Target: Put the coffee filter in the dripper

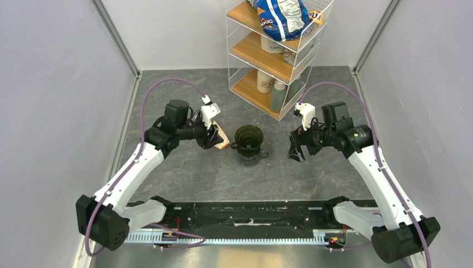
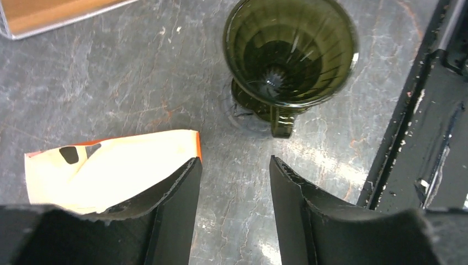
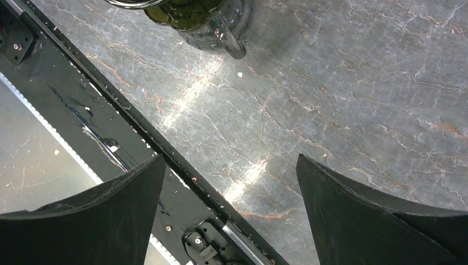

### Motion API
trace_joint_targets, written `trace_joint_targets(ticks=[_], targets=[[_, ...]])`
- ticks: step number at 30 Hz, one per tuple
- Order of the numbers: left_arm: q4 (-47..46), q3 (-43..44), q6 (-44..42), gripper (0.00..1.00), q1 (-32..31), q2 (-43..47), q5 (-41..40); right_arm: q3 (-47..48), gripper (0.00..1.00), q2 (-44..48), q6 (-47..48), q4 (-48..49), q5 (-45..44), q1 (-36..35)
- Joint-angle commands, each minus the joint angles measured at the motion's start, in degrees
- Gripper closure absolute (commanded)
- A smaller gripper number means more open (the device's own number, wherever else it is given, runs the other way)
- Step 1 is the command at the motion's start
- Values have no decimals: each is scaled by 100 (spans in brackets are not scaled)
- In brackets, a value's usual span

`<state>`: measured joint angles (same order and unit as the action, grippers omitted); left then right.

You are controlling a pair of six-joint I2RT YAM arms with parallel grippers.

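The dripper is a dark green funnel-shaped cup standing upright mid-table; its inside holds nothing. Its underside shows at the top of the right wrist view. No coffee filter is in view. A tan flat packet with an orange end lies just left of the dripper. My left gripper hovers over the packet's right end, jaws open, bare table between them. My right gripper is to the right of the dripper, apart from it, wide open and holding nothing.
A white wire shelf stands at the back right, with a chip bag, cups and bottles. A black rail runs along the near edge between the arm bases. Grey walls close in both sides.
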<state>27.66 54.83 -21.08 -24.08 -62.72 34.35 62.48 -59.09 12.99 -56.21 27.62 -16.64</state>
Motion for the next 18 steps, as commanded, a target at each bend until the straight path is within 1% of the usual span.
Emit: trace_joint_targets(ticks=[1,5,9,18], targets=[[-291,91,433,44,-47,-427,-490,-4,3,21,-95,77,126,11],[-496,71,443,46,-283,-654,-909,30,3,-11,-112,77,116,12],[-650,48,501,46,-438,-824,-1111,36,3,-12,-113,84,59,12],[-709,-23,462,46,-757,-749,-916,36,3,-6,-73,58,18,11]])
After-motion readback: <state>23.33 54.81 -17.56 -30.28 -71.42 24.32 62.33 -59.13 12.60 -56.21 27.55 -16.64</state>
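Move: The dripper's middle is about 11 cm to the left hand's right, 1 cm ahead and 5 cm below; its handle points back at this hand. The glass mug stands directly beneath the dripper, some 13 cm lower than the hand. The filter pack lies about 12 cm ahead of the hand, 4 cm to its left and 17 cm down. From the idle right hand, the dripper is roughly 18 cm left, 6 cm ahead and 6 cm below. The half-open left hand sinks about 4 cm, easing some 2 cm forward and right towards the dripper, untouched. ##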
